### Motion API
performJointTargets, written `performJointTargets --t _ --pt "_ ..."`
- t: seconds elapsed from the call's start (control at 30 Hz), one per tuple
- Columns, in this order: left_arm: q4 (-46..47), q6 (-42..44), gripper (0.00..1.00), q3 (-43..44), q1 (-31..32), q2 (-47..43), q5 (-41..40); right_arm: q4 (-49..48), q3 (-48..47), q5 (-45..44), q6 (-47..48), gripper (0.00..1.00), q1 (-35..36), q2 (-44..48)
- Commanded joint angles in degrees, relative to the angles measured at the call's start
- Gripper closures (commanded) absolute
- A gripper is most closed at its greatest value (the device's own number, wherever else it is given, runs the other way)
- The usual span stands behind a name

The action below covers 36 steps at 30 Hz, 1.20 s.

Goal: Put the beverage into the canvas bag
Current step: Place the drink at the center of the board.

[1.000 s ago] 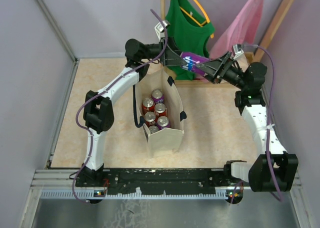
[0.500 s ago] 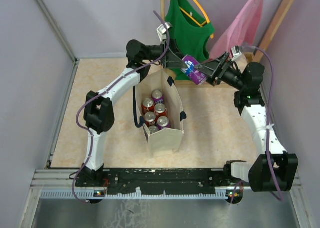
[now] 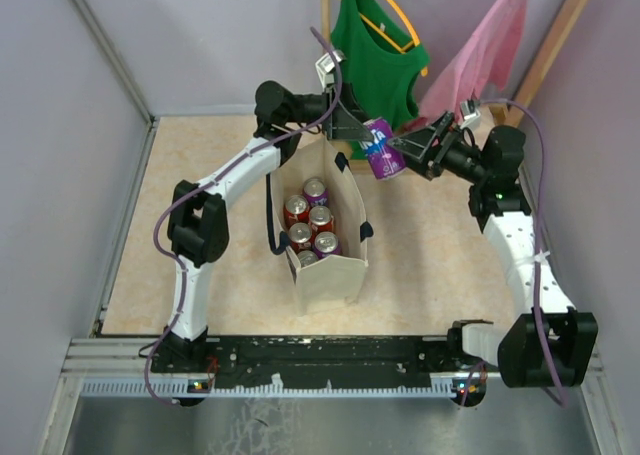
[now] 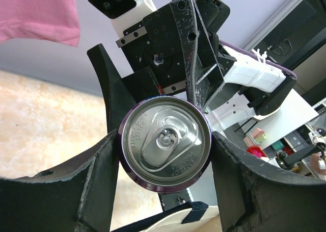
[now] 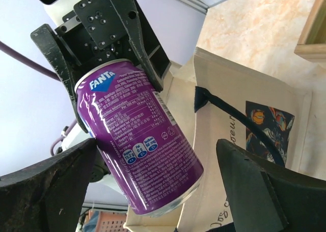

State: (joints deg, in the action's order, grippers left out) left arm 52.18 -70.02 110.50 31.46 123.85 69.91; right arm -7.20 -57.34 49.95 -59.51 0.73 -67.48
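The beverage [image 3: 381, 148] is a purple Fanta can [image 5: 135, 150], tilted in the air above the far end of the canvas bag [image 3: 330, 275]. My left gripper [image 3: 365, 135] is shut on the can, its two fingers pressing either side of the silver lid [image 4: 165, 143]. My right gripper [image 3: 405, 147] stands open just right of the can, with a clear gap between the can and its right finger [image 5: 254, 191]. The cream bag [image 5: 244, 89] with navy handles stands upright and holds several red and purple cans [image 3: 312, 220].
A green vest [image 3: 375, 45] and a pink garment [image 3: 480, 50] hang from a wooden rack [image 3: 555, 35] at the back, right behind both grippers. Grey walls close in the beige table [image 3: 210, 205] on the left and right.
My right gripper has opened and let go of the can, which now hangs in the left gripper alone. The can has tilted and shifted left and down towards the bag.
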Motion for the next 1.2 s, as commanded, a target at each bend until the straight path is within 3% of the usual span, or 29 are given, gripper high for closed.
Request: performJointTargets --t 0.0,0.47,0.9,1.17 --pt "3.16 0.33 1.0 0.7 0.25 -3.27 -1.41 4.84 0.52 -3.8 4.11 0.02 0.23 1.27" --pt "-2.99 8.06 1.0 -1.08 -0.17 -3.46 1.6 9.55 0.57 -7.47 7.55 0.02 0.21 3.09" --pt "-32.64 35.14 1.0 5.33 -0.66 -6.6 -5.39 12.09 -0.96 -8.81 9.54 0.03 0.18 3.3" --pt "-44.78 52.46 1.0 8.45 -2.05 -10.23 -13.21 13.13 -0.54 -9.67 10.19 0.03 0.25 4.02"
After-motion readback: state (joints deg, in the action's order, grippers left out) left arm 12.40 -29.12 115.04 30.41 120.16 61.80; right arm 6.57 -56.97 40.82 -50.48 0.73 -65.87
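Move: Beyond and to the right of the canvas bag, the left hand already holds the purple can. The bag's mouth lies about 12 cm back, 10 cm left and 15 cm below it; the nearest purple can inside is roughly 6 cm back, 11 cm left and 32 cm below. The green shirt hangs some 11 cm ahead and 5 cm right. From the open right hand, the held can is about 1 cm ahead, 4 cm left and 3 cm higher. Carrying the purple can by its lid end, the left hand sinks nearly 5 cm, then swings forward about 5 cm towards the green shirt, regaining half that height while its wrist turns counter-clockwise and tilts. The empty right gripper, still wide open, sinks some 4 cm and backs a little right, away from the can, turning slightly clockwise. ##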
